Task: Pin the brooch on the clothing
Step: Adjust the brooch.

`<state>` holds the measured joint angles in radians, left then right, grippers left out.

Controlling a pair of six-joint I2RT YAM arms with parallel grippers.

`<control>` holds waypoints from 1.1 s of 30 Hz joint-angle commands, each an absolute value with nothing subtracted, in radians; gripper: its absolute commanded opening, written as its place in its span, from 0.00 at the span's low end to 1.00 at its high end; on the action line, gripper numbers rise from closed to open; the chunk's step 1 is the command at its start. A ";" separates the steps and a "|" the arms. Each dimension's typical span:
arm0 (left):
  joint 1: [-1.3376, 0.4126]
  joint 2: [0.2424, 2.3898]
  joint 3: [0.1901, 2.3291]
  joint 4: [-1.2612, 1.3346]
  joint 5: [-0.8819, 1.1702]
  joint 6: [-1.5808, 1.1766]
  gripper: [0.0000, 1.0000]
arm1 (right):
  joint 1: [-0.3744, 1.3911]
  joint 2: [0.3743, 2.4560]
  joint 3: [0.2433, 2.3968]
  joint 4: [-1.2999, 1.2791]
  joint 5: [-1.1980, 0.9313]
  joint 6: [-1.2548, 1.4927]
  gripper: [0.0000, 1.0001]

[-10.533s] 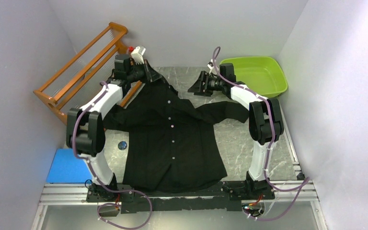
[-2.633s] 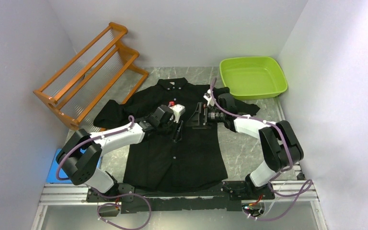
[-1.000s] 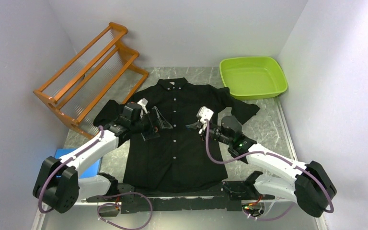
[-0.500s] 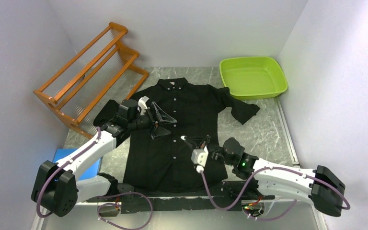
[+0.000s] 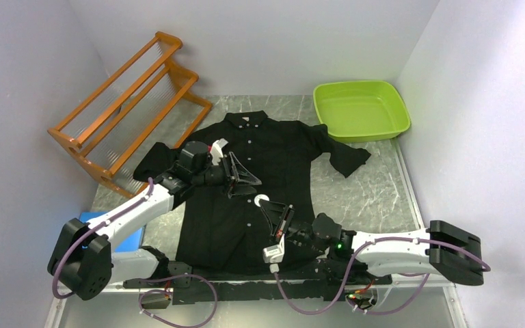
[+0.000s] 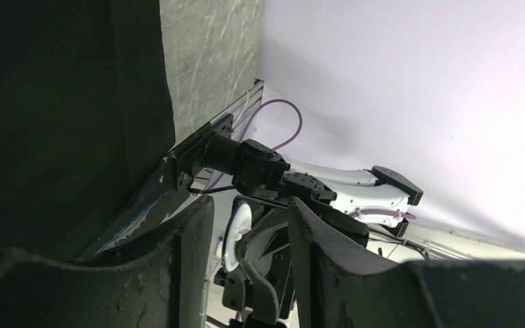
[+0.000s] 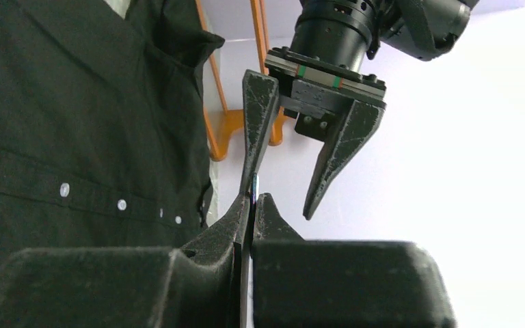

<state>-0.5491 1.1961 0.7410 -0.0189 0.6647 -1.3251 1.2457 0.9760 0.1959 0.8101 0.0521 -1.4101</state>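
The clothing, a black button-up shirt [image 5: 273, 154], lies flat on the table with its collar at the far side. Over the shirt's lower front, my right gripper [image 5: 268, 208] is shut on the brooch [image 5: 260, 199], a small white disc held flat. The left wrist view shows the brooch [image 6: 238, 225] as a pale disc; the right wrist view shows only its thin edge [image 7: 252, 195]. My left gripper [image 5: 246, 188] hangs just above it, pointing at the brooch. Its fingers [image 7: 260, 116] stand apart, one lined up with the disc's edge, the other clear of it.
An orange wooden rack [image 5: 130, 89] stands at the back left, and a green tub [image 5: 362, 109] at the back right. A blue pad [image 5: 92, 222] lies by the left arm's base. Walls close in on both sides.
My right arm has swung back toward the near edge, bringing the brooch under the left gripper. The left gripper shifted slightly right and its fingers have narrowed.
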 commanded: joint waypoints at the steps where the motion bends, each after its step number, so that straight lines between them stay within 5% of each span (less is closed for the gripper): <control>1: -0.569 1.211 0.739 0.139 0.714 -1.355 0.48 | 1.272 1.006 0.190 0.953 0.122 -1.525 0.00; 26: -0.609 1.134 0.654 0.161 0.705 -1.396 0.32 | 1.277 1.026 0.216 0.946 0.151 -1.519 0.00; 33: -0.623 1.173 0.652 0.228 0.714 -1.415 0.12 | 1.278 1.018 0.212 0.953 0.167 -1.505 0.00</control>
<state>-0.6132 1.1595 0.6231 0.1482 0.6880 -1.4086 1.2724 1.0279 0.1875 0.8856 0.1532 -1.5150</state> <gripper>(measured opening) 0.166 0.029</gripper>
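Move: The brooch, held in the right fingers at that hand's own tip (about 1 cm ahead and 1 cm left of its hand point), lies roughly 4 cm back and 2 cm right of the left hand point, about 1 cm lower. Below on the spread shirt, the nearest visible button of the placket is some 8 cm back, 2 cm left and 18 cm down from the left hand. Closing on the rim of the brooch, the left fingers narrow from half open to nearly shut around it as the left hand draws back about 3 cm and ends slightly to the right. The right hand keeps its pinch on the brooch, easing about 1 cm forward while its fingertips tip up some 5 degrees. ##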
